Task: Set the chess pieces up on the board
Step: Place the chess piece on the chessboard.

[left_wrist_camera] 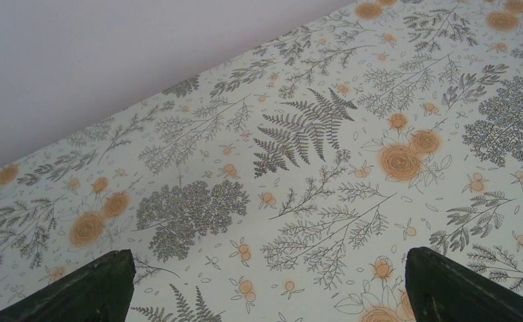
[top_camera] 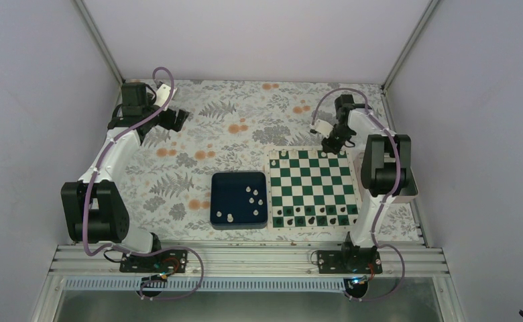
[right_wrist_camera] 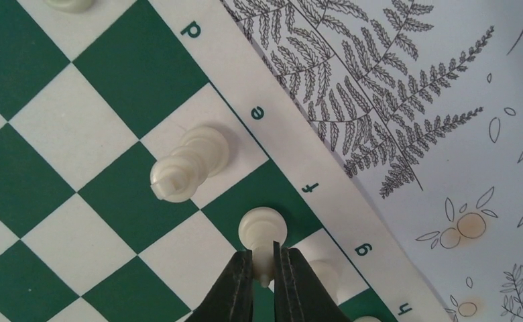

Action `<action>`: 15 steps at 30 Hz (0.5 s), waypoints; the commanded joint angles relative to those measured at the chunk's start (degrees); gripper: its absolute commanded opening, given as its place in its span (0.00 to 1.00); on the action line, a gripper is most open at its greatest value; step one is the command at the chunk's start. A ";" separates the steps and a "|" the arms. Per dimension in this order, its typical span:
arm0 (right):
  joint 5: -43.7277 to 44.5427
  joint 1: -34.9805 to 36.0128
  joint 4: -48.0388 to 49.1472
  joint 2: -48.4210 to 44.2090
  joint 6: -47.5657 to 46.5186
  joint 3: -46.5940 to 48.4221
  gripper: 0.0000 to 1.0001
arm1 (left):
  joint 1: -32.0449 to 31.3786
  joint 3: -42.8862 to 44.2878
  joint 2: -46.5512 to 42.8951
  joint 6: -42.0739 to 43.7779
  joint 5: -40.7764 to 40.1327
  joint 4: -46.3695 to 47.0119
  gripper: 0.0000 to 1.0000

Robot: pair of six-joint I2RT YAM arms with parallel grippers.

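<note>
The green-and-white board (top_camera: 310,181) lies right of centre. My right gripper (right_wrist_camera: 264,258) is shut on a white chess piece (right_wrist_camera: 262,228), gripping its thin upper part, with the base on the green square by the letter f at the board's far edge. On the e square beside it stands another white piece (right_wrist_camera: 188,164), and a third (right_wrist_camera: 326,272) is half hidden behind the right finger. More white pieces (top_camera: 252,194) lie in the dark blue tray (top_camera: 222,194). At the table's far left my left gripper (left_wrist_camera: 265,282) hangs open over the bare floral cloth, holding nothing.
Black pieces (top_camera: 312,216) fill the board's near rows. A white box (top_camera: 410,191) stands right of the board, behind the right arm. Pale walls close in the table on three sides. The floral cloth (left_wrist_camera: 299,134) covers the table.
</note>
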 commanded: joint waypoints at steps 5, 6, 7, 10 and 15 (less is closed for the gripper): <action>-2.14 -0.50 1.39 1.61 -0.91 -0.25 0.08 | 0.33 0.08 -0.38 0.54 0.36 0.63 1.00; -2.10 -0.46 1.40 1.60 -0.92 -0.17 0.08 | 0.33 0.09 -0.37 0.56 0.32 0.57 1.00; -2.08 -0.50 1.44 1.57 -0.87 -0.21 0.08 | 0.32 0.04 -0.43 0.56 0.31 0.59 1.00; -1.99 -0.48 1.12 1.59 -0.95 -0.10 0.10 | 0.33 0.04 -0.38 0.63 0.40 0.58 1.00; -0.22 -0.56 1.26 -0.89 -0.51 0.27 0.41 | 0.33 0.00 -0.37 0.74 0.39 0.52 1.00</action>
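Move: Between the right fingertips is the white chess piece, upright on square f of the far row, its middle about 2 cm below the hand point. In the same row the white king stands about 4 cm to the left, another white piece about 4 cm to the right, and one more about 7 cm to the right. From the idle left hand the held piece lies roughly 49 cm to the right, 6 cm back and 20 cm below. Holding nearly still over square f, the right hand keeps its pinch on the white piece's top at first, easing less than half a centimetre forward and left. Then the fingers spread to about a third of their range and let go, one to either side of the piece, still pointing down, with no lift yet. ##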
